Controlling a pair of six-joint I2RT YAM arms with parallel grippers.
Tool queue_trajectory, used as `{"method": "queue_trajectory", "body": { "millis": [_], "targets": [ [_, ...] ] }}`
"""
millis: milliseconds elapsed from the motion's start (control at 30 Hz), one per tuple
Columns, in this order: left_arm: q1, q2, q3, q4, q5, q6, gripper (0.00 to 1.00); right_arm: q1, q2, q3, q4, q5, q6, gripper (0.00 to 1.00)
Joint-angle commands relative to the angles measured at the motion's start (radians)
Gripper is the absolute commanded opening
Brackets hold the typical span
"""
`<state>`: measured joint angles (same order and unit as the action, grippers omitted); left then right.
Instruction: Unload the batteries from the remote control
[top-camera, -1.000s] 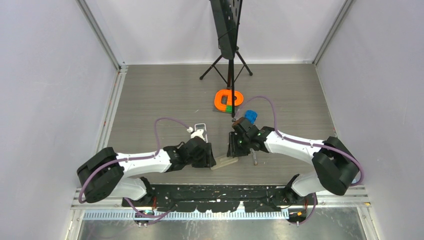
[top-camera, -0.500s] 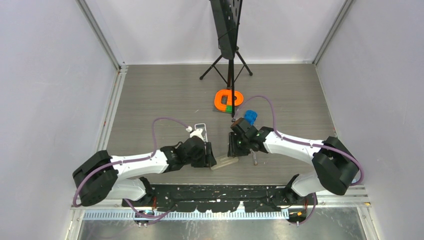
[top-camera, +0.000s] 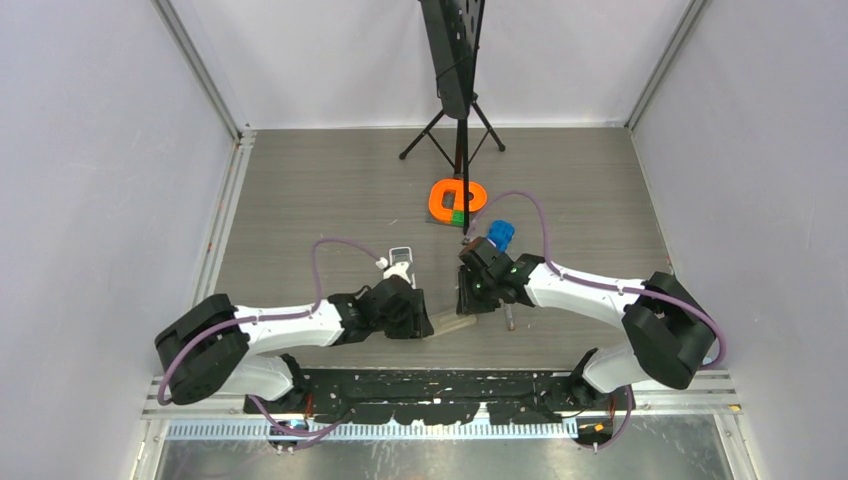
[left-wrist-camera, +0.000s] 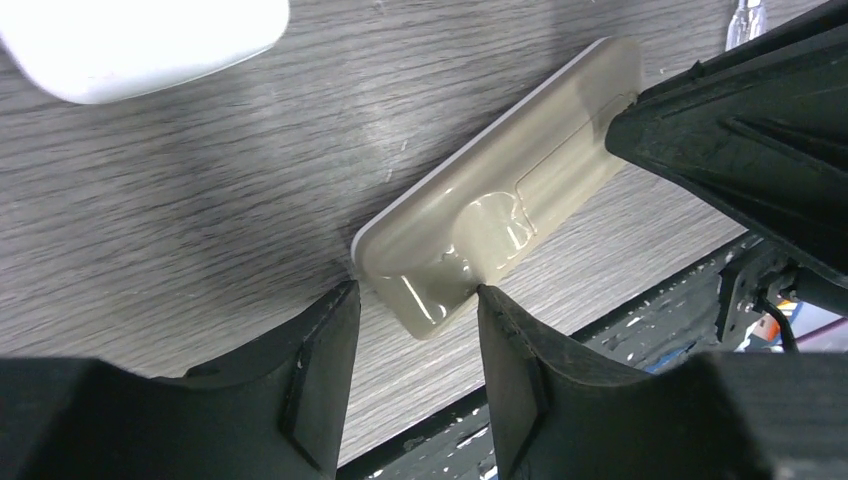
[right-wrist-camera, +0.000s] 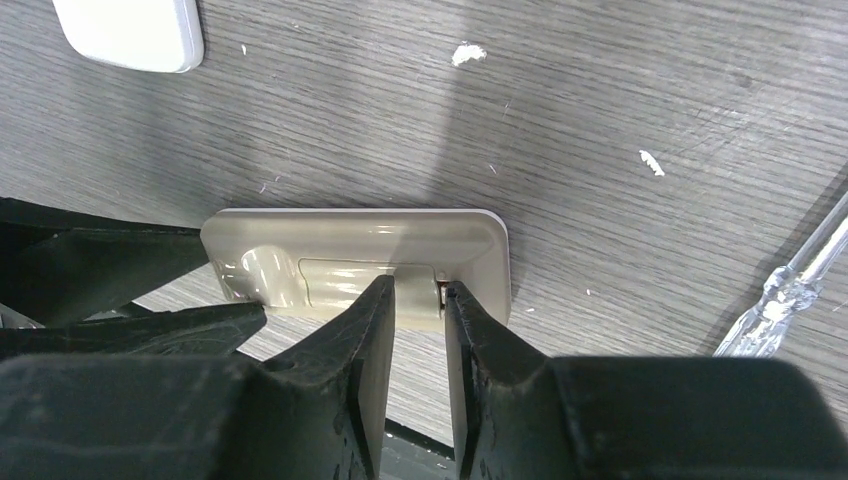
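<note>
The beige remote control (top-camera: 452, 322) lies back up on the table between the two arms. My left gripper (left-wrist-camera: 412, 295) is closing on the remote control (left-wrist-camera: 500, 210), one fingertip at each side of its near end. My right gripper (right-wrist-camera: 418, 290) comes from the other end, its jaws a narrow gap apart. Its fingertips (right-wrist-camera: 380, 295) rest on the battery cover (right-wrist-camera: 350, 275), which lies on the remote control (right-wrist-camera: 350, 240), and nothing is pinched between them. A thin dark seam shows at the cover's end. The batteries are hidden inside.
A clear-handled screwdriver (right-wrist-camera: 790, 290) lies right of the remote, seen from above as the screwdriver (top-camera: 509, 318). A white device (top-camera: 400, 258) sits beside the left wrist. Farther back are a blue object (top-camera: 501, 233), an orange ring (top-camera: 458, 197) and a black tripod stand (top-camera: 460, 120).
The right jaws have narrowed a little over the cover. The left arm has shifted slightly and stays at the remote's end. The remote has not moved.
</note>
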<state>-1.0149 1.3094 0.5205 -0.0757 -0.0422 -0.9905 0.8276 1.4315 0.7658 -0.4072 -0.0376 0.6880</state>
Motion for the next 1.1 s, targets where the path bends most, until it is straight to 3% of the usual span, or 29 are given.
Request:
{"method": "queue_trajectory", "body": {
  "millis": [0, 300, 667, 1067],
  "targets": [
    [-0.018, 0.052, 0.014, 0.034, -0.010, -0.021, 0.48, 0.020, 0.052, -0.028, 0.029, -0.004, 0.032, 0.28],
    [-0.023, 0.089, 0.035, 0.035, -0.043, -0.020, 0.44, 0.021, 0.029, -0.048, 0.078, -0.053, 0.085, 0.21],
    [-0.023, 0.069, 0.040, -0.007, -0.087, 0.004, 0.45, 0.020, -0.034, -0.074, 0.217, -0.074, 0.194, 0.01],
    [-0.024, 0.074, 0.068, -0.042, -0.117, 0.027, 0.46, 0.018, -0.154, -0.088, 0.278, -0.077, 0.204, 0.00]
  ]
}}
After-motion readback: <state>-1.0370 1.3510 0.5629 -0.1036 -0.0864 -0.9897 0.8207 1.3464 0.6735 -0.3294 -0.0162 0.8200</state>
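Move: The battery cover on the beige remote control has its middle about 3 cm left of the right hand, 1 cm back and 1 cm below. From the left hand, already at the remote's left end, the cover lies some 6 cm right and 2 cm ahead. A screwdriver lies about 10 cm right and 3 cm ahead of the right hand; the white remote sits some 12 cm left and 10 cm ahead of it. Right fingers shut in place at the cover's right end, twisting about 5 degrees clockwise; left keeps its grip. ##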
